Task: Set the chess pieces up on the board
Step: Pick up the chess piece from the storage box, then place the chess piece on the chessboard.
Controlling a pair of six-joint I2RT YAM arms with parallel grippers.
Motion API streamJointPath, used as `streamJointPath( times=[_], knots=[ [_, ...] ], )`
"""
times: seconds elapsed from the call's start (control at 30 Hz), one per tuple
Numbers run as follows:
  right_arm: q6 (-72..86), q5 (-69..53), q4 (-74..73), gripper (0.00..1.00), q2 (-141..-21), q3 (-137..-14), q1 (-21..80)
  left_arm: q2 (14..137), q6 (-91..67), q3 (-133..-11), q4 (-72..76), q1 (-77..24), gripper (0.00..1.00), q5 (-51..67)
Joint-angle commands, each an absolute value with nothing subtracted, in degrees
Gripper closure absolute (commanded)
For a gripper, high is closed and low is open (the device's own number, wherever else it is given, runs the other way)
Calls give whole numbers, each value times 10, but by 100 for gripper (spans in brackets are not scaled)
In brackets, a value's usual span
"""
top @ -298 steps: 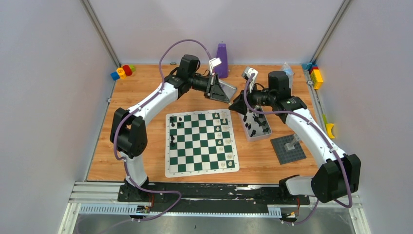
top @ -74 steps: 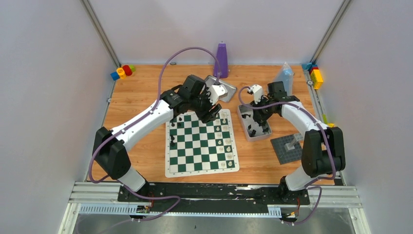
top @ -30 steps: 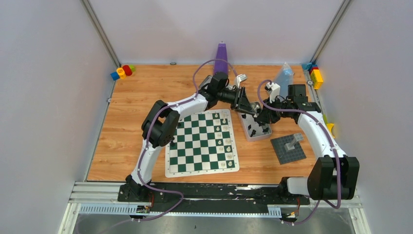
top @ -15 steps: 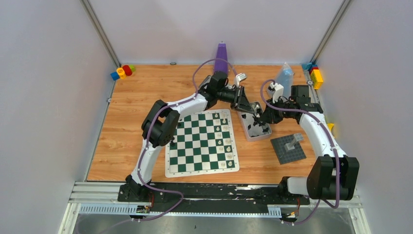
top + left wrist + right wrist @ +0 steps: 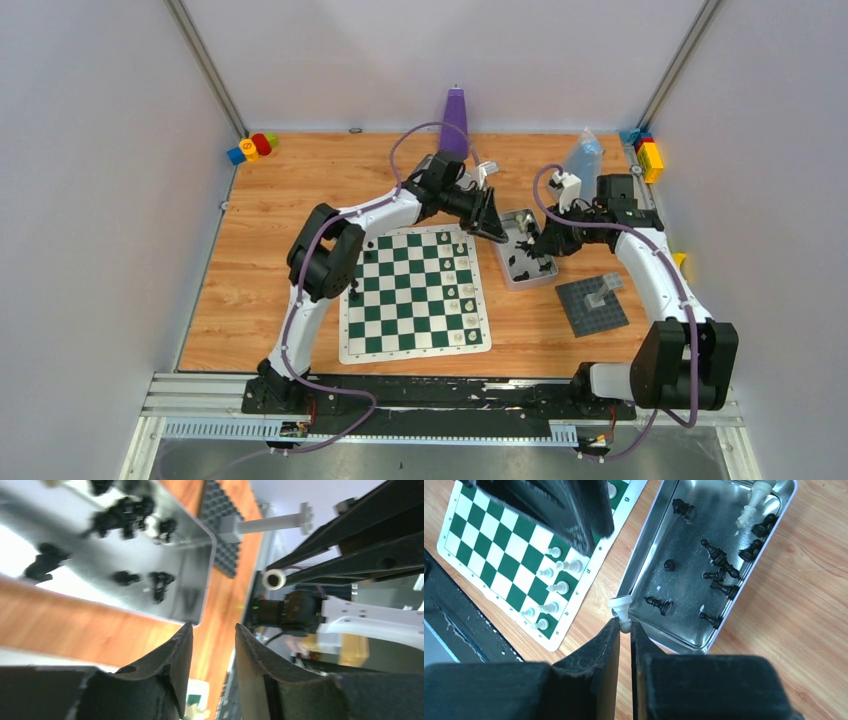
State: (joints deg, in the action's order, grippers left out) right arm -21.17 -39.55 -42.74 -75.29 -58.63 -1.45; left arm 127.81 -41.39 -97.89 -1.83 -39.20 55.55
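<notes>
The green-and-white board (image 5: pixel 415 350) lies mid-table, with white chess pieces (image 5: pixel 464 290) down its right side and black ones (image 5: pixel 353 285) on its left. More black pieces (image 5: pixel 716 555) and white ones (image 5: pixel 754 495) lie in the silver tray (image 5: pixel 520 285) to the board's right. My right gripper (image 5: pixel 624 625) hangs over the tray's right side, shut on a white piece (image 5: pixel 620 605) that sticks out past its tips. My left gripper (image 5: pixel 212 630) is open and holds nothing. It hovers between the board's far right corner and the tray (image 5: pixel 190 600).
A purple bottle (image 5: pixel 455 120) stands at the back. A dark grey studded baseplate (image 5: pixel 590 305) with a grey post lies right of the tray. Coloured blocks sit in the back left (image 5: pixel 252 148) and back right (image 5: pixel 648 155) corners, with a clear plastic bag (image 5: pixel 583 150) nearby.
My left gripper has drawn back from over the tray toward the board's far right corner. The right arm has hardly moved.
</notes>
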Motion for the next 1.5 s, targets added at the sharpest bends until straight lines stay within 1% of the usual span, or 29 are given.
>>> streamJointPath(
  times=[0.0, 0.07, 0.2, 0.27, 0.33, 0.53, 0.63, 0.7, 0.8, 0.97, 1.1, 1.17, 1.33, 1.47],
  knots=[
    [-262, -364, -471, 100, -749, -630, 27, 1174, -203, -987, -189, -355, 53, 497],
    [-277, -320, -483, 100, -745, -639, 71, 1137, -143, -966, -239, -334, 51, 464],
    [-299, -251, -507, 100, -749, -667, 164, 1063, -75, -911, -298, -274, 47, 407],
    [-308, -217, -518, 100, -762, -689, 217, 1028, -50, -888, -328, -235, 45, 383],
    [-320, -166, -529, 99, -782, -713, 277, 995, -31, -870, -353, -174, 42, 368],
    [-369, 3, -534, 99, -874, -759, 444, 919, 25, -885, -451, -58, 28, 332],
    [-395, 57, -534, 99, -931, -784, 503, 901, 45, -896, -489, -20, 19, 321],
    [-417, 92, -534, 99, -967, -799, 537, 893, 56, -903, -509, -5, 15, 311],
    [-445, 136, -535, 99, -1018, -820, 585, 881, 63, -902, -523, 33, 12, 314],
    [-478, 184, -549, 99, -1092, -856, 636, 868, 69, -883, -526, 46, 10, 320],
    [-494, 226, -557, 92, -1134, -870, 665, 860, 70, -876, -525, 50, 9, 322],
    [-498, 245, -557, 90, -1153, -872, 673, 857, 68, -874, -522, 51, 8, 324],
    [-496, 278, -557, 89, -1192, -872, 684, 850, 66, -870, -520, 51, 8, 330],
    [-491, 283, -557, 89, -1199, -870, 690, 845, 64, -867, -518, 52, 7, 333]
  ],
)
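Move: My right hand already holds a white chess piece. The gap it belongs in, in the inner white row, lies about 18 cm left, 8 cm back and 15 cm below; white pieces stand one square (some 4 cm) nearer and one farther out than the gap. From my empty left hand that gap is roughly 10 cm left and 10 cm back, the storage box about 6 cm right and 7 cm ahead, and the far-corner black pieces 31 cm left and 7 cm ahead. I carry the pinched white piece with my right hand about 20 cm left off the storage box, then down 11 cm and some 6 cm back to the near part of the board's white rows, turning the wrist until the fingers point mostly down. Meanwhile my left hand clears out about 40 cm left, rising 9 cm, its fingers opening wide and tipping downward. ##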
